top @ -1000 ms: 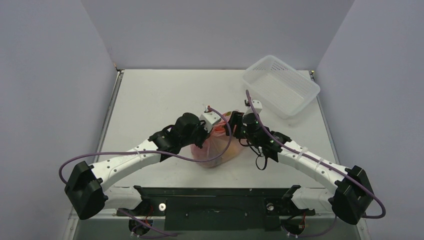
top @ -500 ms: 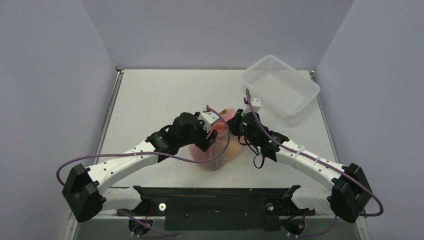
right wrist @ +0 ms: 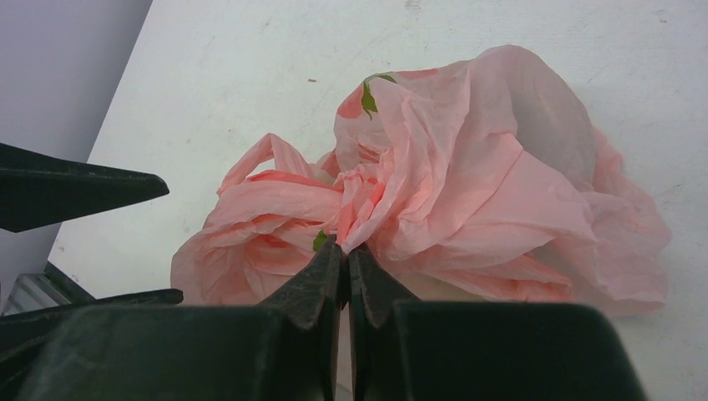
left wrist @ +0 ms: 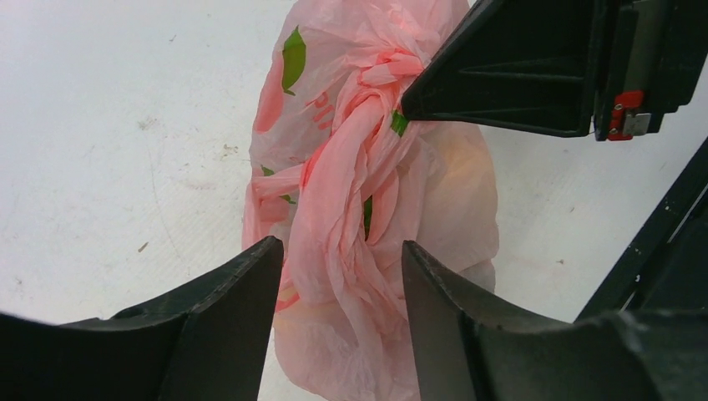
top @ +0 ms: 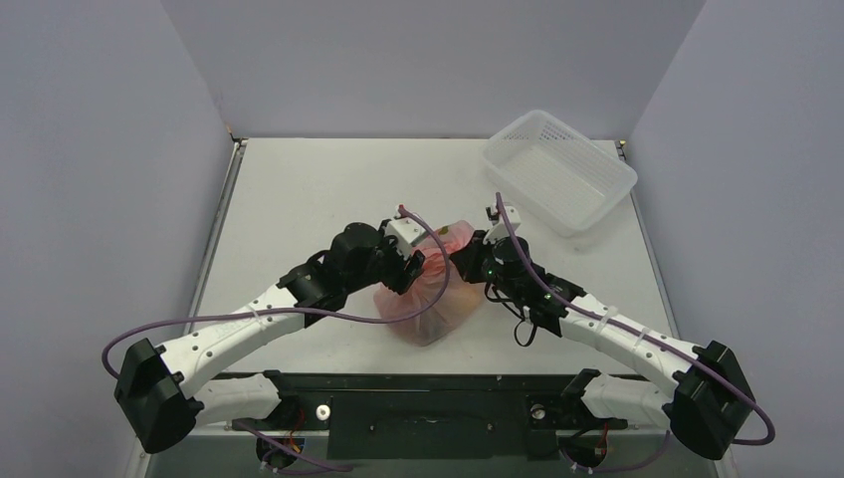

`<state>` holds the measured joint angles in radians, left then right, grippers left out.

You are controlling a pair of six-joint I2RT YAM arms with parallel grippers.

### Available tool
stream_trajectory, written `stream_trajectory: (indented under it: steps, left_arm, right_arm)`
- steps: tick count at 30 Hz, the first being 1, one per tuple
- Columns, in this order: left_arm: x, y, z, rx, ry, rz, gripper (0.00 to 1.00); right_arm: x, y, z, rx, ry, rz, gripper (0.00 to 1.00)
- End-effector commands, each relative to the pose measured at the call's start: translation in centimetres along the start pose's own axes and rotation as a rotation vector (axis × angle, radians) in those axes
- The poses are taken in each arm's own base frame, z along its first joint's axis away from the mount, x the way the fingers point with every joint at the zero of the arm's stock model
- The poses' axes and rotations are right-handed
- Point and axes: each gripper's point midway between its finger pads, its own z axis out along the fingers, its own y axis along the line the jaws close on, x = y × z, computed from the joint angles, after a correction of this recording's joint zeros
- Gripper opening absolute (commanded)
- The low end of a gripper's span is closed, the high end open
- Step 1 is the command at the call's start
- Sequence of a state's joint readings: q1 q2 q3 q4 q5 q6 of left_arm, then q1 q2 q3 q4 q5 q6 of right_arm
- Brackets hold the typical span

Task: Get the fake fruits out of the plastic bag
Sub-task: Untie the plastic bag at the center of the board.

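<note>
The plastic bag (top: pixel 430 291) lies crumpled at mid-table, pink with red and green prints, its top twisted into a knot (left wrist: pixel 380 71). The fake fruits are hidden inside; only soft bulges show through the film (right wrist: pixel 543 125). My right gripper (right wrist: pixel 345 248) is shut on the twisted neck of the bag, also seen from above (top: pixel 460 255) at the bag's right side. My left gripper (left wrist: pixel 342 246) is open, its fingers (left wrist: pixel 242 292) straddling a pink twisted strand without pinching it. Seen from above, the left gripper (top: pixel 422 265) sits over the bag's left side.
A white perforated basket (top: pixel 558 171) stands at the back right of the table, tilted toward the wall. Grey walls close in the left, back and right. Both arms reach in from the near edge and meet over the bag.
My left gripper has opened and let go of the bag, with its arm drawn slightly left. My right gripper has shut on the bag's twisted neck, and the bag has slumped wider.
</note>
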<state>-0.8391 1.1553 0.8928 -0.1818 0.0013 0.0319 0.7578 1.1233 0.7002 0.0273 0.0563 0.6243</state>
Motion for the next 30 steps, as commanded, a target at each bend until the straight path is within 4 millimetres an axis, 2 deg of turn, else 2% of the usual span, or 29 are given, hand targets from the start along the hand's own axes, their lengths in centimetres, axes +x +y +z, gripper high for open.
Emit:
stream_trajectory:
  steps: [1,7,9,10,12,23,26,30]
  left_arm:
    - [-1.2,-0.4,0.4,0.033,-0.038,0.0,0.46]
    - [-0.7,-0.8,0.9,0.057,-0.008,0.005,0.44]
    - [-0.3,-0.7,1.1,0.05,0.005,0.005,0.37]
    - [-0.1,-0.6,1.3,0.046,0.012,0.004,0.29]
    - [0.1,-0.5,1.4,0.036,0.024,0.005,0.25]
    - [0.9,-0.3,2.0,0.029,0.066,0.005,0.25]
    - [1.1,-0.5,2.3,0.036,0.077,0.004,0.22]
    - [1.4,-0.3,2.5,0.03,0.096,0.008,0.12]
  right_arm:
    - [-1.3,2.2,-0.6,-0.091,-0.058,0.011,0.0]
    - [-0.9,3.5,-0.4,-0.113,-0.043,-0.008,0.0]
    - [-0.8,3.9,-0.4,-0.118,-0.041,-0.013,0.0]
    - [-0.8,4.0,-0.4,-0.122,-0.043,-0.012,0.0]
    - [-0.8,4.3,-0.5,-0.13,-0.048,-0.007,0.0]
    - [-0.2,5.3,-0.5,-0.151,-0.04,-0.008,0.0]
    - [-0.3,5.3,-0.7,-0.149,-0.043,-0.007,0.0]
    - [-0.8,5.3,-1.0,-0.147,-0.058,-0.008,0.0]
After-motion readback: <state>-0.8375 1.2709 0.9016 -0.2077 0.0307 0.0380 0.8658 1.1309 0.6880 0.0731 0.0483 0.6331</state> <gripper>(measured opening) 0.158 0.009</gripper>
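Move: The twisted handle strand of the plastic bag lies about 4 cm below my open left fingers, some 2 cm to their right and 1 cm ahead; the knot sits about 2 cm ahead, 6 cm right and 3 cm lower. My right fingertips already pinch the knot's near side, its middle 1 cm to their left, the strand 4 cm left and 1 cm back. From my right hand the fruit-filled bag body is roughly 8 cm back, 5 cm left and 10 cm down. I lower my left hand about 4 cm, almost straight down onto the twisted strand, narrowing its half-open fingers as it sinks until they pinch the strand close beside the knot. Meanwhile my right hand, fingers still shut on the knot, draws it some 4 cm diagonally left and back towards the left hand, turning a little counter-clockwise. ##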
